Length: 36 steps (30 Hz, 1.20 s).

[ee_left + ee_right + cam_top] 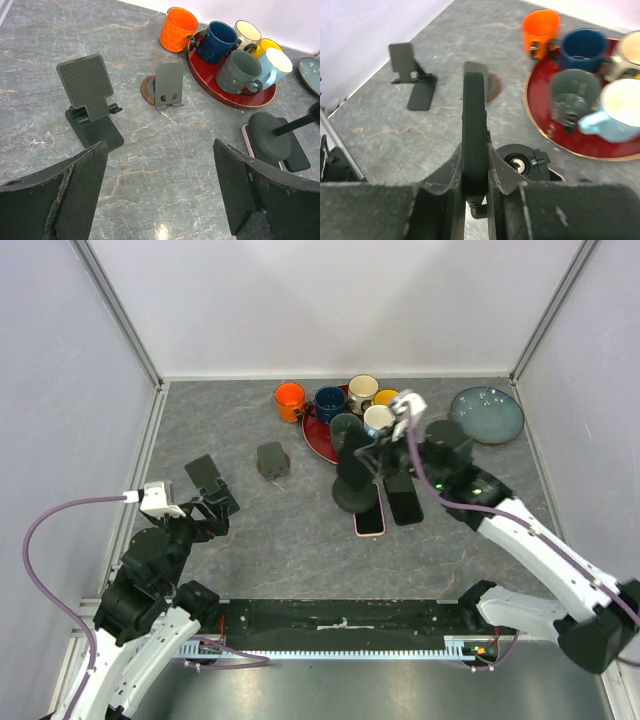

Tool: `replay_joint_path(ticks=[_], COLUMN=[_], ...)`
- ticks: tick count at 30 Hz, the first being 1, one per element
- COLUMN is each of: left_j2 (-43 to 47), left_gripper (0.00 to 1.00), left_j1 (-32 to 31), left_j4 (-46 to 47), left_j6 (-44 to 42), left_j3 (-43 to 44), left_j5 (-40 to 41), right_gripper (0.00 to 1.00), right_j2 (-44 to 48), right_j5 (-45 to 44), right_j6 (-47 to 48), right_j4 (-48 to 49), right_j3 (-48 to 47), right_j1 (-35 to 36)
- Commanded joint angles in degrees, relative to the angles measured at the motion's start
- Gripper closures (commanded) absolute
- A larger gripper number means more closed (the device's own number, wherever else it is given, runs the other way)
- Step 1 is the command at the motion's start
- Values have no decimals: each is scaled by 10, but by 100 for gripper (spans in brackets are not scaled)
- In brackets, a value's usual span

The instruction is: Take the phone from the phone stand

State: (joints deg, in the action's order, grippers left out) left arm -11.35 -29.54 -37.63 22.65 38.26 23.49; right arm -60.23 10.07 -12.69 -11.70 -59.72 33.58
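Observation:
A black phone stands edge-on to the right wrist camera, on a black stand with a round base. My right gripper is shut on the phone's lower part, one finger on each face. In the top view the phone and right gripper are above the round base, at the table's middle right. My left gripper is open and empty over bare table at the left.
A pink-cased phone and a black phone lie flat by the round base. An empty black folding stand and a small grey stand sit to the left. A red tray holds several mugs; a blue-grey plate sits at back right.

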Motion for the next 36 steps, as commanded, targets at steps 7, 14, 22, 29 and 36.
replay_joint_path(ticks=[7, 14, 22, 29, 36], left_j2=[-11, -28, -46, -53, -83], left_gripper=[8, 8, 8, 8, 8], left_j1=[8, 10, 11, 11, 11], left_j4=[12, 20, 36, 46, 51], left_j6=[14, 7, -2, 1, 5], left_j3=[-3, -3, -6, -9, -2], left_j5=[7, -6, -42, -85, -127], right_gripper=[100, 100, 91, 56, 42], right_j2=[-161, -219, -217, -220, -205], right_j5=[-49, -48, -63, -64, -62], right_j6=[17, 27, 50, 58, 50], right_j4=[263, 325, 297, 274, 250], right_j3=[-53, -45, -37, -39, -47], right_j1=[191, 245, 256, 263, 264])
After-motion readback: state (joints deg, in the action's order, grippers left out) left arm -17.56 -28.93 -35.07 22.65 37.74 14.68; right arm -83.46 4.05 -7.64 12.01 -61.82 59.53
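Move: The right hand still holds the round-based stand in the air. The bare spot for it lies about 16 cm left, 4 cm back and 20 cm below. From that hand the pink phone is about 1 cm ahead and 1 cm right, the small stand 13 cm ahead and 22 cm left, the mesh stand 5 cm ahead and 35 cm left, all well below. From the left hand the spot is some 8 cm ahead, 17 cm right. Right hand carries the round-based stand about 18 cm left, down and back, opens, rises slightly; left drifts right. ##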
